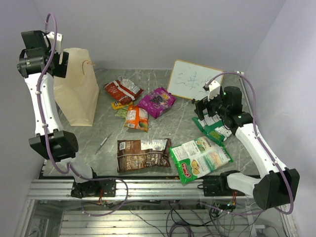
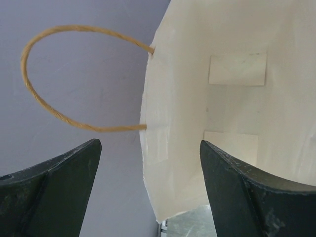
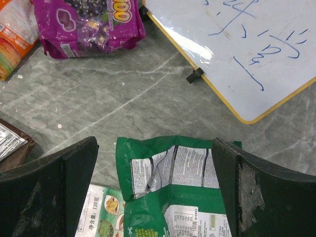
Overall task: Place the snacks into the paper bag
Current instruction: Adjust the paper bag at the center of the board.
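Observation:
The tall cream paper bag (image 1: pixel 76 91) stands at the back left. My left gripper (image 1: pixel 63 63) is raised beside its top and stands open. In the left wrist view the bag's (image 2: pixel 222 98) upright edge and a cord handle (image 2: pixel 29 89) lie ahead of the left gripper (image 2: pixel 150 148), with nothing held. The snacks lie spread on the table: red (image 1: pixel 122 90), purple (image 1: pixel 157 101), orange (image 1: pixel 137 117), brown (image 1: pixel 143 154), and a large green-and-white one (image 1: pixel 200 159). My right gripper (image 1: pixel 200 106) hovers open over a green packet (image 1: pixel 215 129). That green packet (image 3: pixel 173 197) lies below the right gripper (image 3: pixel 155 148), its top edge showing between the fingers in the right wrist view.
A framed whiteboard (image 1: pixel 195 80) leans at the back right, close beyond the right gripper. A thin pen (image 1: pixel 103 143) lies left of the brown packet. Walls close the table in on the left, back and right. The purple packet (image 3: pixel 89 24) and whiteboard (image 3: pixel 247 49) show ahead in the right wrist view.

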`<action>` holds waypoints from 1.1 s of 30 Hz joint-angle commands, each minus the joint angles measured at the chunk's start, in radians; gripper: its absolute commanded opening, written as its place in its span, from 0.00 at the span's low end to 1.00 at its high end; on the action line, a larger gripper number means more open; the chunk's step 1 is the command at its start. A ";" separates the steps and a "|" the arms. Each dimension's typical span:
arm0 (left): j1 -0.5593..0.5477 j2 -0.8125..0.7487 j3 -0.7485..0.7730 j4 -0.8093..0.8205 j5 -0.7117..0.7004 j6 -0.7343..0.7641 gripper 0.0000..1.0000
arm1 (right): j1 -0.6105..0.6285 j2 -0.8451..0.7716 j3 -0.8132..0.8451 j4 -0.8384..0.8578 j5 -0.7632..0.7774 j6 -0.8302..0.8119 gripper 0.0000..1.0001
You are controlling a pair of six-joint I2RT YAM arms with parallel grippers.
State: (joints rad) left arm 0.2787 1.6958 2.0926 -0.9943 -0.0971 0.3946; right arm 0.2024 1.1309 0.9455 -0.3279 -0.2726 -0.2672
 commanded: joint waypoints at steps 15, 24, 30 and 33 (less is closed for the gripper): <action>0.006 0.183 0.197 -0.071 0.017 0.093 0.82 | -0.080 0.016 -0.030 0.006 -0.124 -0.014 1.00; -0.007 0.229 0.235 -0.047 0.037 0.107 0.80 | -0.131 0.023 -0.039 0.016 -0.146 -0.007 1.00; -0.008 0.276 0.253 -0.074 0.027 0.096 0.74 | -0.136 0.023 -0.043 0.017 -0.155 -0.007 1.00; -0.008 0.291 0.262 -0.105 0.048 0.082 0.70 | -0.140 0.022 -0.045 0.016 -0.155 -0.008 1.00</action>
State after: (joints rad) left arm 0.2733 1.9625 2.3169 -1.0527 -0.0814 0.4892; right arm 0.0719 1.1584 0.9123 -0.3401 -0.4133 -0.2771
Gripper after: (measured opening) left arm 0.730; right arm 0.996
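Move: The paper bag's left rim lies between the left hand's open fingers, about 3 cm ahead and 5 cm below. The bag's middle is some 7 cm right, 3 cm back and 18 cm down. On the table, the red snack bag lies about 26 cm right and 6 cm ahead, the orange one 33 cm right and 9 cm back. From the right hand, the bag's middle is roughly 60 cm left and 8 cm ahead. Left hand reaches 5 cm forward, sinking 4 astride the bag's left rim, partly closing; right hand eases down-right. ##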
